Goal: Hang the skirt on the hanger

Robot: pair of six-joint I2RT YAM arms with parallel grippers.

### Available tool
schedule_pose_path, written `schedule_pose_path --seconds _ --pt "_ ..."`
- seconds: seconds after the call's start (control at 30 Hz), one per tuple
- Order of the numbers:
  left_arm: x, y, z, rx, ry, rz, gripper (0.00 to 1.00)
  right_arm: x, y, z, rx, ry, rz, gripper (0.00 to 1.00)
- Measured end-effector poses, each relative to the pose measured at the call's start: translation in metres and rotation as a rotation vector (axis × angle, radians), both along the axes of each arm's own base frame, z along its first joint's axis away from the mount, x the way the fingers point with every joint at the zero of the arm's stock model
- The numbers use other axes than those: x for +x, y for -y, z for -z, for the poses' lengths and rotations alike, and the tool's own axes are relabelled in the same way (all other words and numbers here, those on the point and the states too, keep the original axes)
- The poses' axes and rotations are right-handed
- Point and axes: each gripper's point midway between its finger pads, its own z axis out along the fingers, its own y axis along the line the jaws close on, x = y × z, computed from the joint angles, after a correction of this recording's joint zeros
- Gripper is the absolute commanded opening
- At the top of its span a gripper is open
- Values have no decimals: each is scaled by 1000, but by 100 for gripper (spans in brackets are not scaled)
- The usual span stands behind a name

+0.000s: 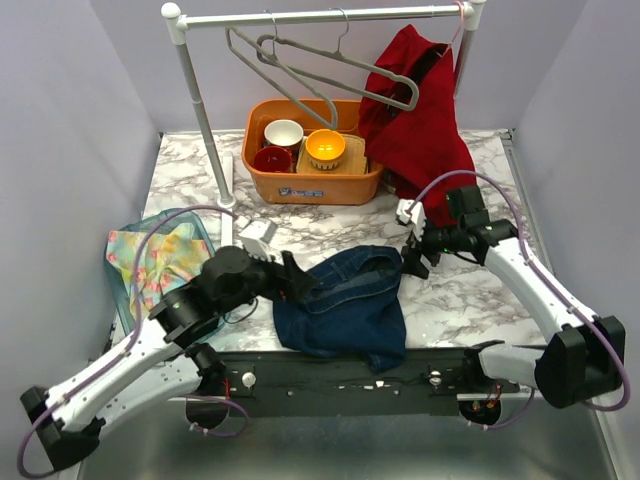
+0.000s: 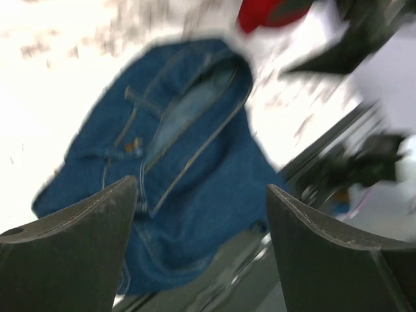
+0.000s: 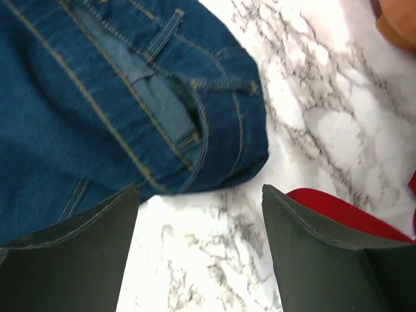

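The skirt (image 1: 345,305) is blue denim and lies crumpled at the front middle of the marble table, its hem hanging over the near edge. Grey hangers (image 1: 300,75) hang empty on the white rail (image 1: 320,15) at the back. My left gripper (image 1: 300,285) is open at the skirt's left edge; in the left wrist view the skirt (image 2: 188,149) lies beyond the spread left gripper (image 2: 201,195). My right gripper (image 1: 415,260) is open beside the skirt's upper right corner. In the right wrist view the waistband (image 3: 214,130) lies just ahead of the right gripper (image 3: 200,195), over bare marble.
A red garment (image 1: 420,120) hangs at the rail's right end and reaches the table near my right arm. An orange basket (image 1: 320,185) with bowls stands at the back middle. A pastel cloth (image 1: 155,255) lies in a bin at the left. A small white camera on my left wrist is by the rail's post.
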Motion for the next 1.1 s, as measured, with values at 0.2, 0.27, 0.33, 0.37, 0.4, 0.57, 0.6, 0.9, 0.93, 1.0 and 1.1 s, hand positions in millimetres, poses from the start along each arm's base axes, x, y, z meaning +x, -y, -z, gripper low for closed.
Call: schedule_pose_path --seconds 0.2,0.27,0.33,0.37,0.4,0.57,0.6,0.9,0.93,1.0,1.1 --pt "-11 11 65 265 -97 34 86 18 -24 5 -43 -9 2 83" --pt "-8 7 82 352 -107 8 84 23 -28 13 -65 -24 17 83" --pt "-4 4 93 410 -113 -16 82 26 -29 23 -87 -42 35 82" --pt "-3 2 100 441 -120 -27 80 28 -29 26 -96 -47 45 82" --pt "-1 1 105 469 -125 -36 80 30 -29 28 -103 -48 53 80" --pt "1 0 124 543 -148 -44 79 37 -31 40 -134 -55 90 78" --pt "1 1 126 550 -152 -42 79 37 -31 42 -137 -55 93 78" --pt "13 -4 154 662 -175 -112 41 45 -18 56 -196 -52 195 55" --pt "14 -5 156 671 -177 -117 35 47 -17 57 -201 -49 209 52" --pt "15 -6 158 685 -180 -129 18 49 -15 59 -211 -49 228 42" --pt "17 -8 156 684 -169 -142 4 51 -11 61 -225 -47 249 17"
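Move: The denim skirt's left waistband end lies almost straight under my left hand, about 16 cm down and 2 cm ahead. The skirt's middle is some 9 cm to that hand's right and the basket with the floral cloth about 31 cm to its left, 9 cm ahead. From my right hand, the right waistband end is about 5 cm ahead, 2 cm left and 7 cm lower; the hanging red skirt is roughly 20 cm ahead and 5 cm right. I drop my left hand about 16 cm onto the denim skirt's left waistband end, tipping its fingers some 40 degrees steeper, and pinch the denim there. Meanwhile my right hand goes down about 6 cm and forward 5 cm, swinging left and then partly back, turning slightly clockwise, with its open fingers starting to close around the right waistband end. ##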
